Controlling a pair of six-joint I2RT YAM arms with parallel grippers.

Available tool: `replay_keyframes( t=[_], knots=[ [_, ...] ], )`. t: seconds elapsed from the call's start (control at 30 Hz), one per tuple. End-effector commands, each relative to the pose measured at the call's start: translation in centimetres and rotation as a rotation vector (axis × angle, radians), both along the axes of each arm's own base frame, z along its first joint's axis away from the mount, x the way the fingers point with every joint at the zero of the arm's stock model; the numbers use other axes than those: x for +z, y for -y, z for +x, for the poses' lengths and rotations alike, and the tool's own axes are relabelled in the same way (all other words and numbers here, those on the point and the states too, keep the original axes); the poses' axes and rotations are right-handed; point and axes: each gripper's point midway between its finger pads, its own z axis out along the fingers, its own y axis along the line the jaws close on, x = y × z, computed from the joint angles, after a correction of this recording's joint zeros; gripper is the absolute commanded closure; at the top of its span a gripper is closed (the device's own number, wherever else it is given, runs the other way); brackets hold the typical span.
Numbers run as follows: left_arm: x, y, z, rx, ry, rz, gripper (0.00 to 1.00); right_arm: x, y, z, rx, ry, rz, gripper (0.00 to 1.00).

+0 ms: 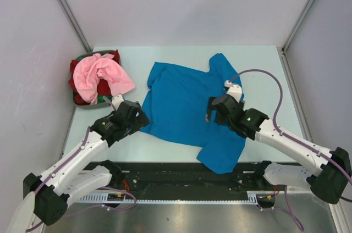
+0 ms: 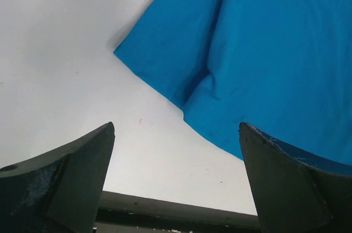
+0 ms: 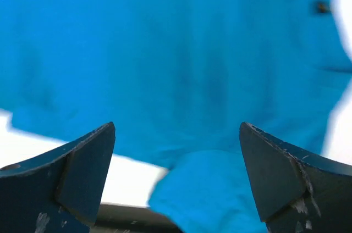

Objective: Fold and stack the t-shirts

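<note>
A bright blue t-shirt [image 1: 184,104] lies spread out on the middle of the table, one sleeve towards the near edge. My left gripper [image 1: 138,117] hovers open at the shirt's left edge. In the left wrist view the blue cloth [image 2: 264,51] fills the upper right, and bare table shows between the fingers of the left gripper [image 2: 177,127]. My right gripper [image 1: 209,113] hangs open over the shirt's right half. The right wrist view shows blue cloth [image 3: 165,51] under the right gripper [image 3: 177,126], which holds nothing. A light pink t-shirt [image 1: 104,75] lies crumpled on a red one [image 1: 77,83].
The pink and red shirts sit in a dark grey basket [image 1: 88,105] at the table's left edge, with a bit of green [image 1: 82,57] at its near side. The pale table [image 1: 264,68] ends at grey walls on three sides. A black rail [image 1: 181,172] runs along the near edge.
</note>
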Motion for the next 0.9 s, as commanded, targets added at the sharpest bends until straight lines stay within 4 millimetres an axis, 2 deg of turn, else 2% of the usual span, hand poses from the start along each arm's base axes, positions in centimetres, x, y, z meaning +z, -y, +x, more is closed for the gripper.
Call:
replay_keyframes(
  t=[0.0,0.03,0.07,0.1,0.2,0.27,0.3,0.33,0.37,0.4,0.43,0.47,0.53,0.63,0.73,0.77,0.8,0.83,0.87],
  knots=[
    [2.1,-1.6,0.3,0.067,0.018,0.065,0.0,5.1,-12.5,-0.9,0.511,0.101,0.267,0.0],
    [2.9,-1.6,0.6,0.072,0.036,0.06,0.0,5.3,-14.2,-1.3,0.582,0.103,0.281,0.0],
    [4.6,-1.5,1.1,0.071,0.073,0.044,0.0,5.8,-15.8,-1.4,0.638,0.112,0.289,0.0],
    [5.4,-1.4,1.3,0.067,0.092,0.032,0.0,5.0,-18.8,-2.2,0.725,0.071,0.282,0.0],
    [8.9,-1.5,2.4,0.056,0.162,0.016,0.0,4.0,-23.2,-2.6,0.845,0.057,0.245,0.0],
    [11.1,-2.4,3.2,0.071,0.21,0.012,0.0,3.8,-25.6,-3.2,0.927,0.059,0.282,0.0],
    [11.6,-2.4,3.3,0.057,0.216,-0.009,0.0,2.4,-26.6,-3.1,0.942,0.034,0.28,0.0],
    [12.3,-3.6,4.0,0.067,0.236,0.008,0.0,2.7,-27.5,-2.8,0.96,0.042,0.3,0.0],
    [13.3,-4.0,4.4,0.076,0.261,-0.005,0.0,3.0,-28.4,-2.9,0.989,0.046,0.326,0.0],
    [13.7,-4.1,4.6,0.064,0.265,-0.025,0.0,2.4,-29.0,-2.7,0.998,0.035,0.32,0.01],
    [14.1,-5.6,5.1,0.085,0.277,-0.002,0.0,1.9,-30.1,-2.6,1.014,0.021,0.316,0.01],
    [14.8,-6.0,5.6,0.088,0.294,-0.007,0.0,1.5,-30.7,-3.0,1.039,0.013,0.322,0.01],
    [15.0,-7.1,6.1,0.089,0.299,-0.001,0.0,0.3,-32.0,-3.3,1.072,0.003,0.314,0.01],
    [14.5,-8.1,7.0,0.094,0.294,-0.005,0.0,0.1,-33.5,-3.6,1.111,0.011,0.313,0.01],
    [12.3,-8.6,7.6,0.106,0.256,-0.033,0.0,-0.7,-35.1,-3.8,1.141,0.005,0.28,0.01],
    [11.0,-9.0,7.6,0.117,0.234,-0.054,0.0,-2.2,-35.8,-3.9,1.15,-0.02,0.259,0.01],
    [10.3,-9.3,7.6,0.129,0.224,-0.056,0.0,-1.5,-36.9,-4.2,1.172,-0.003,0.264,0.02],
    [9.3,-9.8,7.6,0.145,0.209,-0.053,0.0,-1.8,-37.4,-4.2,1.177,-0.008,0.255,0.01],
    [9.1,-9.5,7.5,0.127,0.205,-0.069,0.0,-3.3,-37.9,-4.4,1.186,-0.026,0.239,0.02]
  ],
)
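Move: The near-left corner of the blue t-shirt lies some 35 cm to the right hand's left, about 5 cm ahead and 14 cm below; the shirt's near-right sleeve is roughly 13 cm back and 3 cm right of that hand. From the left hand the same corner is about 7 cm ahead, 3 cm left and 10 cm below. The box of other t-shirts stands some 28 cm ahead and 26 cm left of the left hand, slightly lower. Touching nothing, the open right hand sweeps some 35 cm left above the blue t-shirt to its near-left corner, swinging roughly 60 degrees counter-clockwise and sinking a few centimetres over the second half. The left hand, also open, clears out of its way: up first, then left and forward towards the box, about 10 cm each way, its fingers tilting up slightly. ##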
